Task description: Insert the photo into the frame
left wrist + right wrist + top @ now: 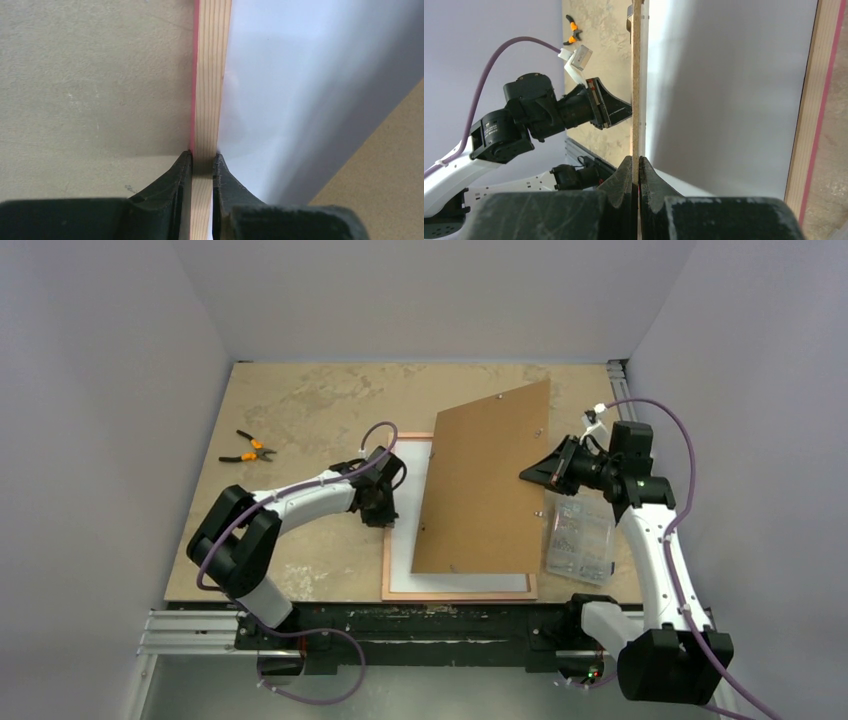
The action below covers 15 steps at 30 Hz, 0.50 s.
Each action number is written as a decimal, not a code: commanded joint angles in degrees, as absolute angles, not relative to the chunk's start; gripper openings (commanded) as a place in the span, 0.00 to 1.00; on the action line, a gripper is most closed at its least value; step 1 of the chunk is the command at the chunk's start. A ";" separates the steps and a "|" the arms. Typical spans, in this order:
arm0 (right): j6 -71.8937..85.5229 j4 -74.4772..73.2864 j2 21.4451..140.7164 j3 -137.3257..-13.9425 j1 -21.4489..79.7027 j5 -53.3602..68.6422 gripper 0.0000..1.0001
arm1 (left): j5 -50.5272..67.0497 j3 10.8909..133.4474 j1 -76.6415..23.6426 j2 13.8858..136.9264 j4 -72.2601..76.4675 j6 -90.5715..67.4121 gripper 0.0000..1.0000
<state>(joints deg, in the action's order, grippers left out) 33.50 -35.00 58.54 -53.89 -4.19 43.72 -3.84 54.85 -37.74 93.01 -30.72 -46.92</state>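
The frame (pixel 460 593) lies back side up on the table, tan wood with a pink outer edge. Inside it is the photo (pixel 412 530), white back upward. My left gripper (pixel 385 508) is shut on the frame's left rail; in the left wrist view the gripper (pixel 202 162) pinches the wooden rail (pixel 210 75) beside the white photo (pixel 300 75). My right gripper (pixel 535 477) is shut on the right edge of a brown backing board (pixel 485 480), which is tilted up over the frame. The right wrist view shows the gripper (pixel 639 165) clamping the board's thin edge (pixel 637 75).
Orange-handled pliers (pixel 247 448) lie at the table's left. A clear plastic box (pixel 580 538) of small parts sits right of the frame, under my right arm. Walls enclose the table on three sides.
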 commanded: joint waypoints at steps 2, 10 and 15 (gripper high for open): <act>35.51 -28.69 58.03 -53.79 -3.98 48.88 0.00 | -6.33 54.39 -36.22 90.35 -30.26 -47.20 0.00; 36.40 -26.43 58.34 -51.97 -3.22 50.04 0.00 | -5.10 53.39 -35.87 88.12 -28.83 -45.59 0.40; 35.93 -25.94 59.25 -52.86 -2.95 50.45 0.00 | -4.35 52.51 -35.78 81.40 -28.58 -44.62 0.60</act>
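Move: The left hand has the frame's left rail between its fingertips, right at the finger pads; the brown backing board's middle is about 15 cm to its right, level with it or 1 cm ahead, and some 12 cm higher. The right hand, gripping the board near its right edge, has the frame's middle roughly 9 cm to its left, 1 cm ahead and 21 cm below; the clear parts box is about 13 cm right, 5 cm back and 21 cm below. Leftward first, the left hand draws the gripped rail about 1 cm, then its fingers open, let go of the frame, and the hand lifts straight up some 1.5 cm. The right hand keeps its pinch on the backing board and eases it about 1 cm left and slightly down over the frame, hardly turning. ##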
